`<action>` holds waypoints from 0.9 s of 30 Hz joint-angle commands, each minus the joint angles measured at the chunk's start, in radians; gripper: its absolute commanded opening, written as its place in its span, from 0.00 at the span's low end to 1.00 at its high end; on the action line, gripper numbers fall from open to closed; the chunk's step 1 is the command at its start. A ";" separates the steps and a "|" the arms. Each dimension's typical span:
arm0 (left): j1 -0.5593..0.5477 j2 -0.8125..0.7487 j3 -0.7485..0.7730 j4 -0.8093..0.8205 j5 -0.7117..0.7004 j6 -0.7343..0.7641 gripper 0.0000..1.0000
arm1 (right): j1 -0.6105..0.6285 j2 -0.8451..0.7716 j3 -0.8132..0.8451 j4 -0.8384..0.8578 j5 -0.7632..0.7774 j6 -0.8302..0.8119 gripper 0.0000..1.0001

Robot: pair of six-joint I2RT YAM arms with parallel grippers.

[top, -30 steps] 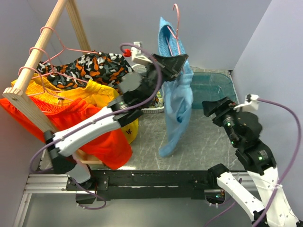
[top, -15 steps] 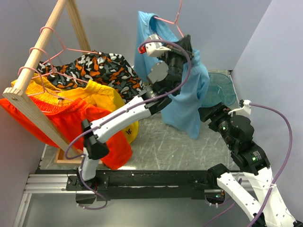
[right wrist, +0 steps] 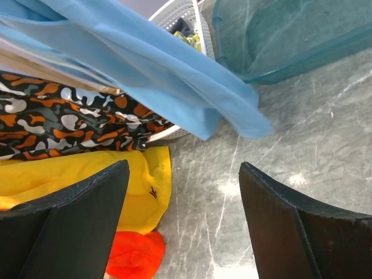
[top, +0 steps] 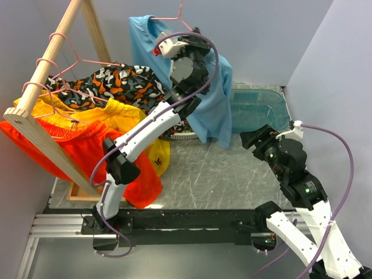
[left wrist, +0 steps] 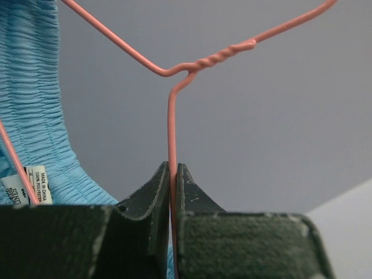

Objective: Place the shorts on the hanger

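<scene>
The light-blue shorts [top: 212, 99] hang draped over the pink wire hanger [top: 174, 20], raised high at the back centre. My left gripper [top: 187, 36] is shut on one shoulder of the hanger. In the left wrist view the wire [left wrist: 172, 110] runs down between the closed jaws of the left gripper [left wrist: 172, 168], and the shorts' waistband [left wrist: 35, 99] hangs at the left. My right gripper [top: 256, 139] stands open over the table, below and to the right of the shorts, holding nothing. Its wrist view shows the right gripper [right wrist: 183, 168] apart from the shorts' hem [right wrist: 151, 64].
A wooden rack [top: 52, 64] at the left carries pink hangers [top: 64, 52], patterned shorts [top: 116, 84], yellow shorts [top: 87, 119] and orange shorts [top: 116, 165]. A white basket [top: 183, 135] sits under the blue shorts. A teal tray [top: 256, 107] lies at the back right.
The left arm has swung the hanger with the shorts leftward toward the rack, and the shorts have turned to hang broader. The right arm has shifted slightly left, still open.
</scene>
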 commanded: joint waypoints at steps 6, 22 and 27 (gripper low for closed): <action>0.040 -0.025 0.050 0.145 -0.111 0.197 0.01 | 0.011 0.055 -0.014 0.091 -0.007 -0.011 0.84; 0.184 -0.068 -0.021 0.146 -0.163 0.179 0.01 | 0.017 0.115 -0.008 0.138 -0.019 -0.042 0.85; 0.215 -0.086 -0.039 0.148 -0.179 0.176 0.01 | 0.022 0.144 0.009 0.148 -0.019 -0.045 0.85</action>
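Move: The left gripper already holds the hanger, blue shorts on it, by one shoulder near the neck. The bare far stretch of the rack's bar lies about 34 cm to its left, 5 cm ahead and slightly higher. The floral shorts' hook is some 34 cm left and 2 cm back, with the floral shorts about 24 cm left, 5 cm back and lower. From the empty right hand, the bare stretch is roughly 53 cm left, 27 cm ahead and 30 cm up. Bring the left gripper left about 12 cm towards the rack's bar, easing forward less than half as much as you go, mostly in the second half. Swing the hanger some 20 degrees counter-clockwise and keep the fingers shut on its pink wire. Let the open right gripper creep forward and left a few centimetres, sinking slightly, touching nothing. ##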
